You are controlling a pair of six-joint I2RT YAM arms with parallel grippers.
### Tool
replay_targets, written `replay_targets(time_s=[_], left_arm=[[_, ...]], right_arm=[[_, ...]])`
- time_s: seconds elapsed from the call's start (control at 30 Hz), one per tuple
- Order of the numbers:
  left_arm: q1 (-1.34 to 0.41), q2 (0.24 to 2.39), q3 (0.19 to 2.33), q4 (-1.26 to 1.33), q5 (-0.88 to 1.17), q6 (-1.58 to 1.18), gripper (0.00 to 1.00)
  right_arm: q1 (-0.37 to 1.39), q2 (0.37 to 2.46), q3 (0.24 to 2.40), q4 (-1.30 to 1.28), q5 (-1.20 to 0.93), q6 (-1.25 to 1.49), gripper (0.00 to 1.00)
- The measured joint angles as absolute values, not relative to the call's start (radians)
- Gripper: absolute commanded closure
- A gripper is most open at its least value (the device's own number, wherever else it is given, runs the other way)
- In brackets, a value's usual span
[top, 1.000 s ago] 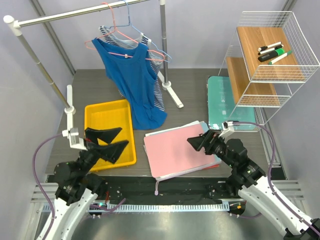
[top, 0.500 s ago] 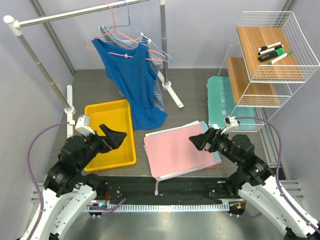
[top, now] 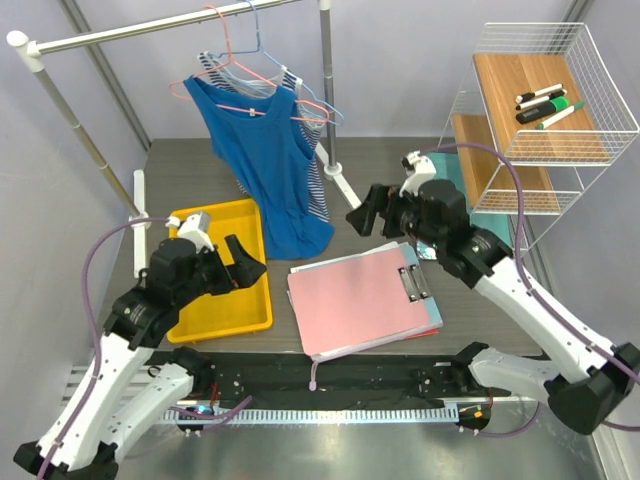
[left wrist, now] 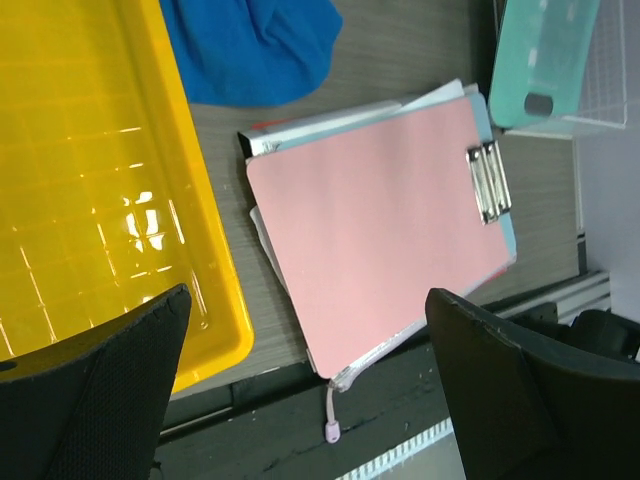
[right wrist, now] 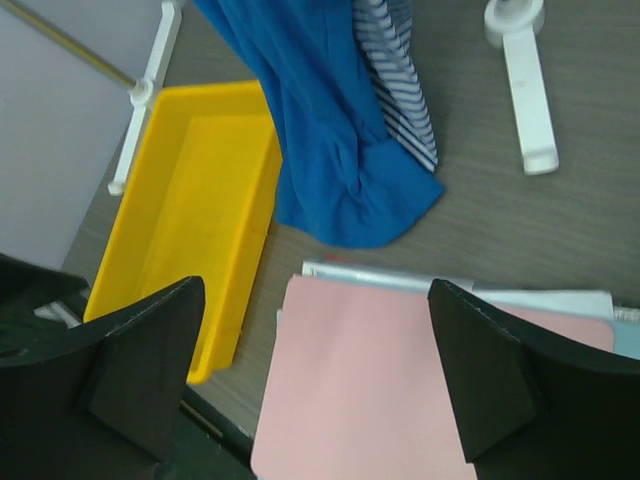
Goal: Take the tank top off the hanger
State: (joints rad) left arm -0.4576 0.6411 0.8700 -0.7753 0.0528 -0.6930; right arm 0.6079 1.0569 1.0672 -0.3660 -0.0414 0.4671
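A blue tank top (top: 268, 160) hangs on a pink hanger (top: 232, 62) from the rail, its hem resting on the table; a striped garment hangs behind it. The hem also shows in the right wrist view (right wrist: 345, 170) and the left wrist view (left wrist: 250, 45). My left gripper (top: 243, 270) is open and empty above the yellow tray (top: 215, 268), left of the hem. My right gripper (top: 368, 218) is open and empty, raised to the right of the hem, above the pink clipboard (top: 362, 300).
The garment rack's white foot (top: 345, 190) lies right of the tank top. A teal case (top: 440, 205) and a wire shelf (top: 530, 110) with markers stand at the right. Papers lie under the clipboard.
Both arms have reached forward, the right rising and the left lowering. The right gripper moved far up and left toward the tank top's hem; the left moved down over the yellow tray.
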Motion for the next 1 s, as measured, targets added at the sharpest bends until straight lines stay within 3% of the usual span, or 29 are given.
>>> replay_targets(time_s=[0.2,0.37,0.53,0.8,1.0], left_arm=[[-0.457,0.74,0.913,-0.79,0.153,-0.642,0.0],[-0.458,0.7,0.938,-0.79,0.211,-0.608,0.0],[-0.457,0.638,0.94,-0.79,0.249,-0.601,0.04],[-0.457,0.606,0.944,-0.796,0.292,-0.602,0.05],[-0.457,0.556,0.944,-0.82,0.291,-0.602,0.05]], right_arm=[[0.627,1.229,1.314,-0.361,0.024,0.402,0.0],[0.627,1.392,1.544,-0.353,0.028,0.289,0.07],[0.627,1.607,1.884,-0.404,0.035,0.207,0.29],[0.626,1.791,2.165,-0.46,-0.042,0.095,0.48],[0.625,1.855,2.223,-0.48,-0.12,0.046,0.48]])
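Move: The right shoulder of the blue tank top, on its pink hanger, is about 19 cm ahead of my right hand, 15 cm to its left and 16 cm above it. The hanger's right end is some 7 cm right of that shoulder, the striped top about 5 cm beyond it. The rack's right post stands roughly 22 cm ahead and 8 cm left of my right hand. From my left hand the shoulder lies about 28 cm ahead, 9 cm right and 21 cm up. I swing my right hand up, forward and left, over 20 cm in all, to the tank top's right shoulder and the hanger's right end, easing into a short leftward drift at the end. On the way I tip its fingers up some 25 degrees and close them to about half open, with no grip visible yet. My empty left hand draws back and up a few centimetres over the yellow tray side, turning slightly clockwise. ##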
